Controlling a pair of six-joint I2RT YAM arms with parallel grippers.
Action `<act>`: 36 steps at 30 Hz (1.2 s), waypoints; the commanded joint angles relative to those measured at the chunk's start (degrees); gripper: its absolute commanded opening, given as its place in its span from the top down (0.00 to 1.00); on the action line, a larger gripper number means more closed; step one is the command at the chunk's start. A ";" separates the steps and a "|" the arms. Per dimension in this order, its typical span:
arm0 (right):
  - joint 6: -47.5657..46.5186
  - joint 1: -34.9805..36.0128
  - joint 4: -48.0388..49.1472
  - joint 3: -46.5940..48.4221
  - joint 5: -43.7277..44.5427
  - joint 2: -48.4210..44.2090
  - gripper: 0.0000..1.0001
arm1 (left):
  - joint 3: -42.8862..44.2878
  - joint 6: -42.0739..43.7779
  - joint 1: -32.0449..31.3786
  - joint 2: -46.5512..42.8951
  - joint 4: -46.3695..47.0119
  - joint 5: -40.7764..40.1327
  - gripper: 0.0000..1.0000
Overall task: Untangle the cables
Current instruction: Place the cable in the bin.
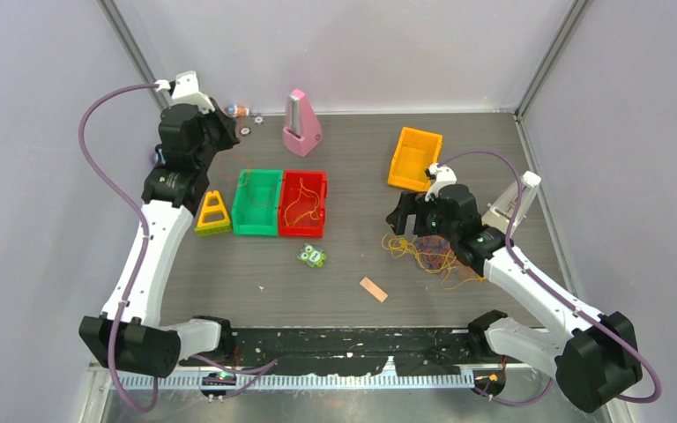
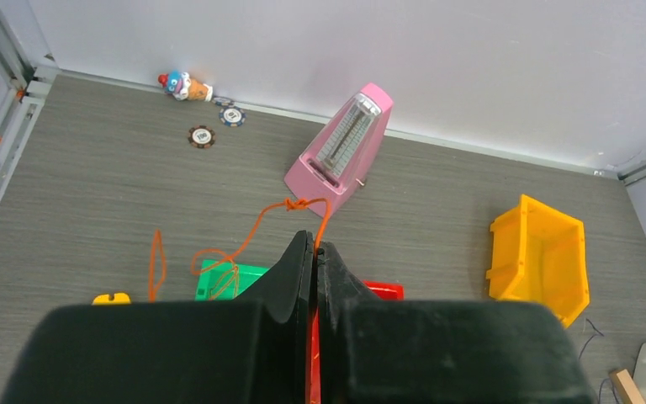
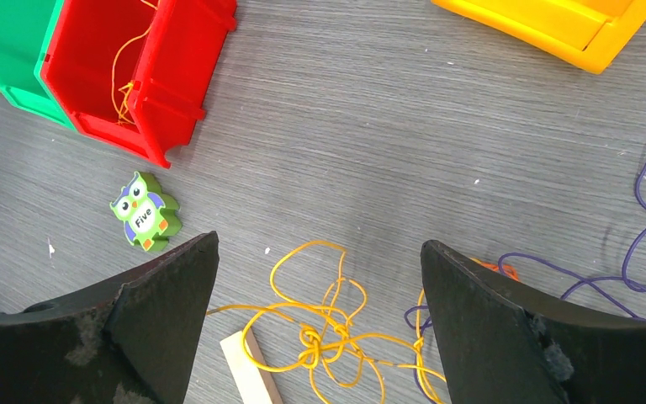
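The cables (image 1: 430, 256) lie tangled on the table at the right: knotted yellow strands (image 3: 336, 330), purple loops (image 3: 639, 252) and a bit of orange (image 3: 498, 268). My right gripper (image 3: 320, 244) hangs open well above the yellow knot, a finger on each side (image 1: 410, 220). My left gripper (image 2: 315, 244) is at the back left (image 1: 225, 137), raised over the bins and shut on a single orange cable (image 2: 256, 225). That strand rises from the jaws, makes a small knot, and trails down into the green bin (image 2: 231, 273).
Green bin (image 1: 258, 204) and red bin (image 1: 304, 204) sit side by side, a yellow strand in the red one (image 3: 122, 76). Also here: a yellow bin (image 1: 414, 159), a pink metronome (image 1: 301, 123), an owl block (image 1: 312, 256), a wooden stick (image 1: 373, 289) and a yellow triangle (image 1: 213, 214).
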 commanded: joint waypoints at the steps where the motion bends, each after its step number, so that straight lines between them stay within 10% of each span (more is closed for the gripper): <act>1: -0.36 0.01 1.86 2.50 -0.52 0.08 0.05 | 1.07 1.10 0.30 -4.29 -0.23 0.60 1.00; 19: 0.17 0.00 2.27 2.09 -1.32 -0.61 0.05 | -4.47 1.18 0.26 -3.14 -3.59 6.79 1.00; 36: 0.71 -0.02 1.31 1.40 0.38 -2.40 0.05 | -0.54 -5.28 0.21 26.84 -20.25 3.06 1.00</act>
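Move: The left hand, shut on the orange cable, is high over the green bin: the bin's middle is about 33 cm below, some 2 cm ahead and level sideways. The red bin is about 11 cm to the bin's right, the yellow frame 11 cm to its left and 3 cm nearer. The pink metronome stands some 24 cm ahead of the hand and 11 cm right. From the idle right hand, the green bin lies about 36 cm left, 13 cm ahead and 12 cm lower. Up first by roughly 5 cm while drawing back a little, then a quickening plunge straight down towards the green bin, so the left hand ends about 24 cm lower than it began. On the way down its fingers tip from nearly level to pointing steeply down over the bin, still pinching the orange cable. ##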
